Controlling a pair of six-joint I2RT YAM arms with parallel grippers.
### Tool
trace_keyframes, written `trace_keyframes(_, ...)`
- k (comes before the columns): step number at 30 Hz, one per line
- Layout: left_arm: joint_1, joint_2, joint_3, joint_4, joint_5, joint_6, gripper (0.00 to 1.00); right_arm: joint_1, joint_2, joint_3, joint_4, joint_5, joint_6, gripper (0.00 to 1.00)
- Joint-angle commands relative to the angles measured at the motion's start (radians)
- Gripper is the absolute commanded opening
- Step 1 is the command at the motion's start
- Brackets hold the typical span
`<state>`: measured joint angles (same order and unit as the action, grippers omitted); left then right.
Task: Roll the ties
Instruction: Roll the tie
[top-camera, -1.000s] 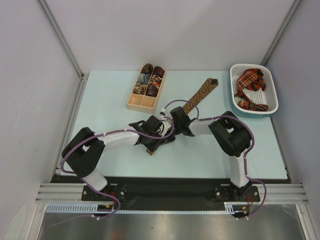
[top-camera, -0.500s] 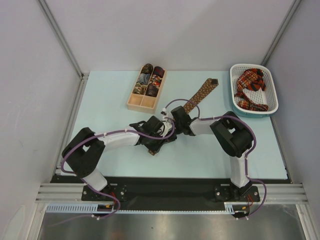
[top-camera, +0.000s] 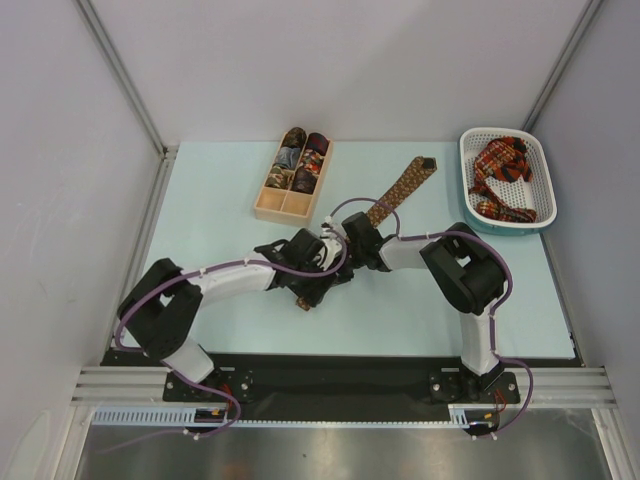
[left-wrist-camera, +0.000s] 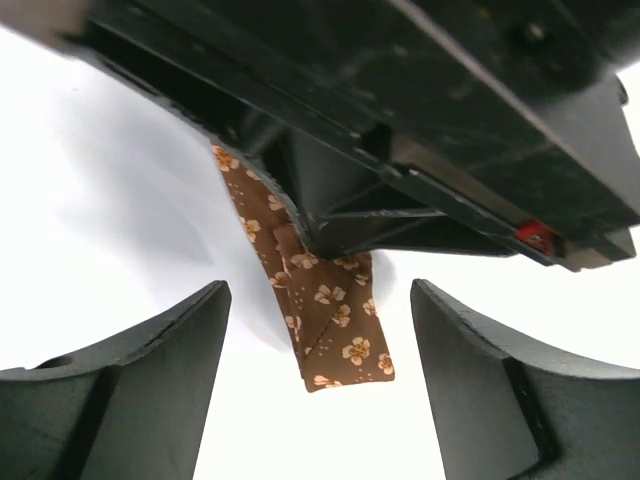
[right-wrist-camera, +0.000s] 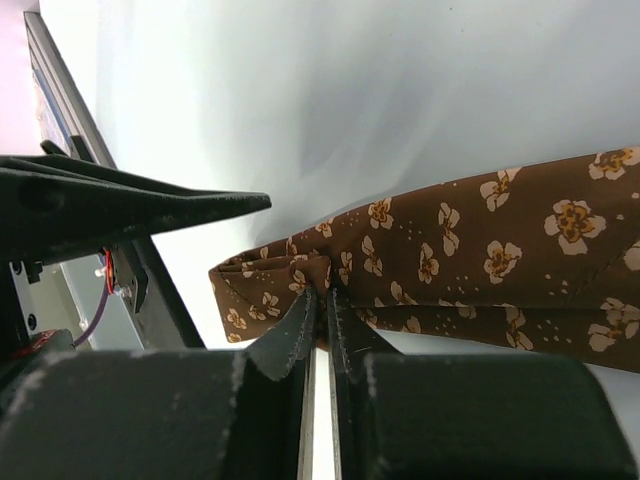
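A brown tie (top-camera: 400, 190) with a small gold flower pattern lies slantwise on the table, its far end near the back and its near end under both grippers. In the left wrist view the tie's folded end (left-wrist-camera: 335, 330) lies flat between the wide-apart fingers of my left gripper (left-wrist-camera: 318, 300), which is open and touches nothing. My right gripper (right-wrist-camera: 325, 295) is shut on a bunched fold of the brown tie (right-wrist-camera: 480, 250) close to that end. From above, the left gripper (top-camera: 316, 284) and right gripper (top-camera: 340, 258) meet over the tie's near end.
A light wooden divided box (top-camera: 268, 208) at the back centre holds several rolled ties (top-camera: 305, 160). A white perforated basket (top-camera: 470, 165) at the back right holds red plaid ties (top-camera: 500, 175). The right arm's housing (left-wrist-camera: 450, 120) hangs close above the left gripper.
My left gripper has opened wide and let go of the tie's end. My right gripper has closed onto the fold. Both arms have stayed almost in place.
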<state>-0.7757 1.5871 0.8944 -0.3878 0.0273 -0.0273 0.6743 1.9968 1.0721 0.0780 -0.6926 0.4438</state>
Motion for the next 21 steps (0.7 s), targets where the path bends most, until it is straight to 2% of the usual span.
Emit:
trace_keyframes(1,0.012,-0.009,0.035,0.030,-0.015,0.001,0.79,0.005,-0.026,0.022,0.014,-0.001,-0.014,0.07)
trace_keyframes(9,0.012,0.076,0.041,0.036,-0.024,0.006,0.74,0.004,-0.023,0.022,0.020,-0.008,-0.013,0.07)
trace_keyframes(14,0.009,0.102,0.054,0.035,-0.084,0.001,0.64,0.004,-0.015,0.025,0.028,-0.030,-0.007,0.08)
trace_keyframes(17,0.001,0.106,0.057,0.035,-0.070,0.006,0.54,0.002,-0.013,0.026,0.031,-0.036,-0.007,0.08)
trace_keyframes(21,-0.014,0.113,0.061,0.029,-0.046,0.012,0.49,0.002,-0.001,0.035,0.037,-0.047,-0.002,0.09)
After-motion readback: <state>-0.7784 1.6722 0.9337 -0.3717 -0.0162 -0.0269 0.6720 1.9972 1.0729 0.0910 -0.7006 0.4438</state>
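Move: The folded near end of the tie lies only about 1 cm ahead of the left hand and 2 cm below its open fingers, level sideways. The right fingertips, already shut on its roll, are some 2 cm ahead, 1 cm right and 2 cm below the left hand. The tie's far end is about 32 cm ahead and 26 cm right of the left hand; the tray is 29 cm ahead and 6 cm left. From the right hand the folded end is 1 cm back, 1 cm left and 1 cm below. The left fingers come down astride the folded end of the tie, close beside the right fingertips, and seem to begin touching its edges as they close partway, from wide open to about half. The left hand sinks some 1.5 cm and eases about 1 cm forward. The right hand stays put and keeps its pinch on the roll. ##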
